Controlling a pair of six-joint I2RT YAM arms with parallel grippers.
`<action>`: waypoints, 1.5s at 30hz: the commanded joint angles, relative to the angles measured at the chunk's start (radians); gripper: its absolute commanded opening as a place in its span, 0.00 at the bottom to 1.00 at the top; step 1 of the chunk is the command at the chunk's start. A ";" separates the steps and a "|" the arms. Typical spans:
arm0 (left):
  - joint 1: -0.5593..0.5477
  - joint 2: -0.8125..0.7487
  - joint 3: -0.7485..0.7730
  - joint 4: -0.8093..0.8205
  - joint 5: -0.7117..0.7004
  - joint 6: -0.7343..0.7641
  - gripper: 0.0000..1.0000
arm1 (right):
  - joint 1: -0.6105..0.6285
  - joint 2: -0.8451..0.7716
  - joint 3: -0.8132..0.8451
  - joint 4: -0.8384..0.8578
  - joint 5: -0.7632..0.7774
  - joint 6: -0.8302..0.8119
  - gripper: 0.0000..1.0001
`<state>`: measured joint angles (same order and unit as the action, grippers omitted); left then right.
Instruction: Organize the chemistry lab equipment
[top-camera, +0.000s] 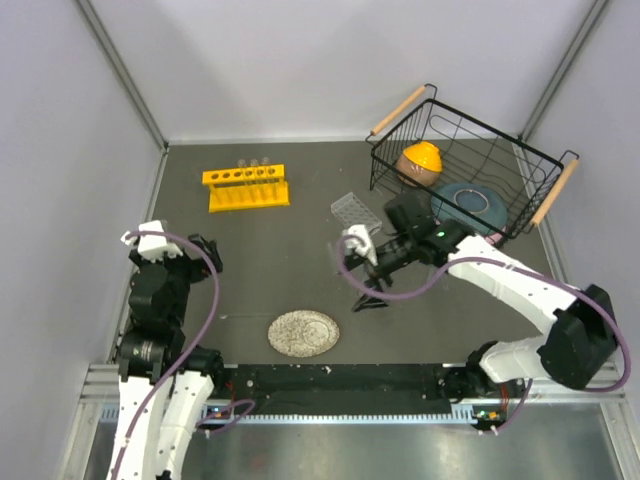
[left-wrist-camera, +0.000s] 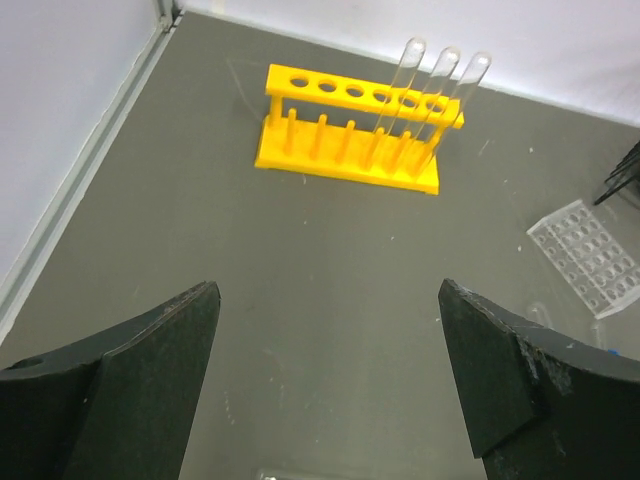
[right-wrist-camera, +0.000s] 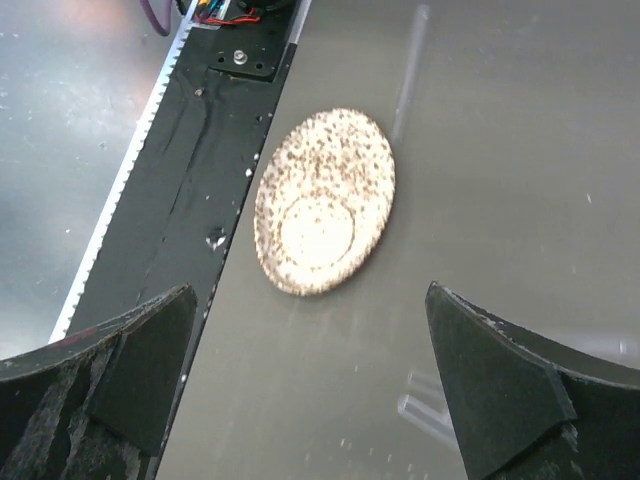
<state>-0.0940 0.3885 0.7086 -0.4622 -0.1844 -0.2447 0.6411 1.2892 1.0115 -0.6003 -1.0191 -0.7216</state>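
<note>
The yellow six-hole tube rack (top-camera: 246, 187) stands at the back left, with three thin glass test tubes (left-wrist-camera: 430, 85) upright in its right-hand holes (left-wrist-camera: 350, 130). A small clear grid rack (top-camera: 353, 212) lies flat right of it (left-wrist-camera: 590, 255). My left gripper (left-wrist-camera: 330, 290) is open and empty, well short of the yellow rack, at the table's left (top-camera: 208, 252). My right gripper (right-wrist-camera: 310, 292) is open and empty over mid-table (top-camera: 368, 295). One clear tube (right-wrist-camera: 410, 70) lies beyond the plate. Clear glass pieces (right-wrist-camera: 425, 410) lie by the right finger; what they are is unclear.
A round speckled plate (top-camera: 303, 333) sits near the front edge (right-wrist-camera: 325, 200). A black wire basket with wooden handles (top-camera: 470, 165) at the back right holds an orange-yellow object and a blue bowl. White walls close in left and right.
</note>
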 joint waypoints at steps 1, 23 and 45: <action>-0.001 -0.059 0.012 -0.035 -0.053 0.024 0.96 | 0.216 0.125 0.154 -0.018 0.218 0.048 0.99; -0.012 -0.338 -0.040 -0.032 -0.437 -0.021 0.97 | 0.523 0.812 0.795 0.004 0.714 0.479 0.93; -0.015 -0.356 -0.031 -0.046 -0.454 -0.028 0.97 | 0.609 1.010 0.917 -0.047 0.855 0.487 0.49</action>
<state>-0.1055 0.0425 0.6727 -0.5430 -0.6453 -0.2630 1.2190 2.2707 1.8946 -0.6289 -0.1825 -0.2386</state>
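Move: The test tube I'm after lies on the table about 27 cm to the left of my right hand, level with it fore and aft and some 18 cm below. The speckled plate is about 14 cm to the right of that tube and 5 cm nearer my base; the blue-capped vials lie about 9 cm ahead of my right hand and 3 cm to its right. From my left hand the tube is about 7 cm back, 4 cm right and 26 cm down. I sweep my empty right hand about 23 cm left, above the plate's far side, then sink mostly over the second half, about 14 cm in all, towards the plate-side end of the tube. The fingers tip some 30 degrees further down and narrow from wide open to about half, not yet touching it. My empty left hand backs off, drawing back and left about 8 cm each and turning counter-clockwise. ##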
